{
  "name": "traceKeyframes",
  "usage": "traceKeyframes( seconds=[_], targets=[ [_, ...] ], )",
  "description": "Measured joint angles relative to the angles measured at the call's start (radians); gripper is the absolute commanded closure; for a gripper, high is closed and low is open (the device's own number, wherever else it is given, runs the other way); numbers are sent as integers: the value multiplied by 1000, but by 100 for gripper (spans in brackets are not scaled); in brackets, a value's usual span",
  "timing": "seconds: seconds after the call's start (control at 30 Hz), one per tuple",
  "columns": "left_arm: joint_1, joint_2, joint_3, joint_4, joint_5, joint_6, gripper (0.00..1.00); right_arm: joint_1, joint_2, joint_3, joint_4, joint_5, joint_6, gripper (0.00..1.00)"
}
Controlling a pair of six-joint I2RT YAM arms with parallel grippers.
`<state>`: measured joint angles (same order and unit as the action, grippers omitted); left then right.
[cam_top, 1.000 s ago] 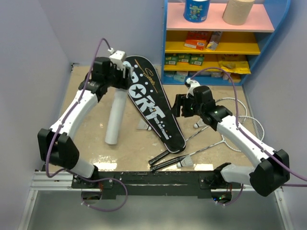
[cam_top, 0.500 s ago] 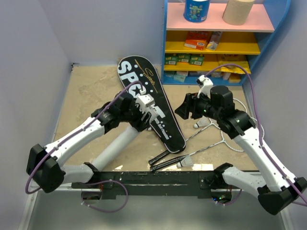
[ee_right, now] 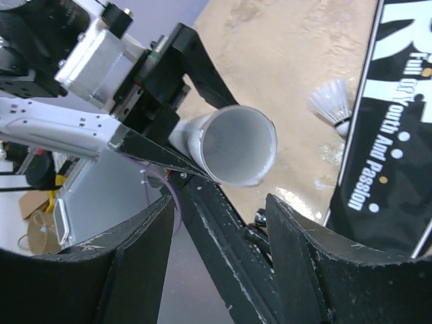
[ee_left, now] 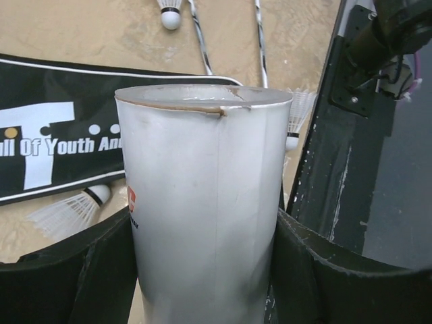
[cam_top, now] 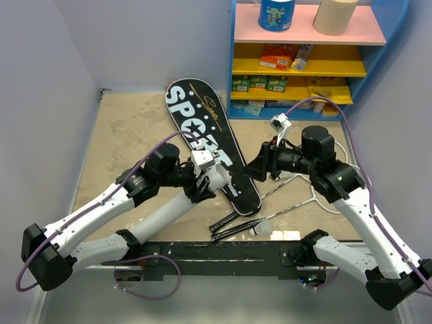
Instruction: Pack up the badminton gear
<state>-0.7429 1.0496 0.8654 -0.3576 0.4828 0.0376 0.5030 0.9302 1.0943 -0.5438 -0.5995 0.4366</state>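
Observation:
My left gripper (cam_top: 206,177) (ee_left: 202,226) is shut on the long white tube (cam_top: 162,212) (ee_left: 202,175), which slants up from the arms' base. Its open end (ee_right: 239,145) faces my right gripper (cam_top: 260,165) (ee_right: 223,202), which is open and empty just beyond the mouth. The black SPORT bag (cam_top: 202,131) (ee_left: 61,148) (ee_right: 395,128) lies flat between the arms. Two rackets lie at the right, their black handles (cam_top: 229,225) near the front and their heads (cam_top: 341,172) under the right arm. One shuttlecock (cam_top: 262,229) lies by the handles, another (ee_right: 332,101) (ee_left: 67,212) beside the bag.
A blue shelf unit (cam_top: 304,61) with boxes stands at the back right, with a blue-wrapped roll (cam_top: 277,13) and a beige roll (cam_top: 334,17) on top. Walls close in on the left and right. The black base rail (cam_top: 216,250) runs along the near edge.
The left arm swung the tube from the back left to the middle and lowered its open end a little. The right gripper moved toward that end, its jaws narrowing a little.

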Motion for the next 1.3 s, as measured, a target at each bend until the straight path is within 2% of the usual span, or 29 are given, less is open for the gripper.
traceKeyframes(
  seconds=[0.37, 0.73, 0.87, 1.03, 1.23, 1.3],
  targets=[
    [-24, 5, -2, 8, 64, 1, 99, 61, 98, -14, 95, -77, 39, 45],
    [-30, 7, -18, 48, 72, 1, 99, 151, 151, -47, 165, -84, 64, 54],
    [-30, 7, -26, 54, 71, 1, 99, 158, 157, -61, 181, -93, 72, 66],
    [-30, 7, -30, 52, 71, 1, 99, 164, 164, -73, 209, -100, 83, 76],
    [-30, 3, -31, 44, 72, 1, 99, 164, 157, -101, 256, -102, 103, 99],
    [-30, -2, -35, 43, 72, 1, 99, 164, 151, -114, 269, -104, 114, 100]
  ],
)
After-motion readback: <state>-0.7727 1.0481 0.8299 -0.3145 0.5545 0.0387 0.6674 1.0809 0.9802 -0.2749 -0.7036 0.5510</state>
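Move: The mouth of the white tube, gripped by the left hand, lies about 7 cm to the right hand's left, 2 cm ahead and 4 cm lower. On the table some 28 cm beneath the right hand are the sport bag's narrow end, almost straight below, and the racket handles, about 10 cm back and 5 cm left. A shuttlecock lies near 10 cm ahead, 18 cm left. From the left hand the mouth is about 6 cm right, 4 cm ahead and nearly level. Leftward the right hand goes about 6 cm, sinking some 3 cm and easing back 2 cm as it turns about 15 degrees counter-clockwise, to bring its fingertips to the tube's open end. There its half-open fingers close almost shut at the rim's edge nearest the robot, pinching the thin wall. The left hand keeps its grip on the tube, drifting back about 2 cm. ##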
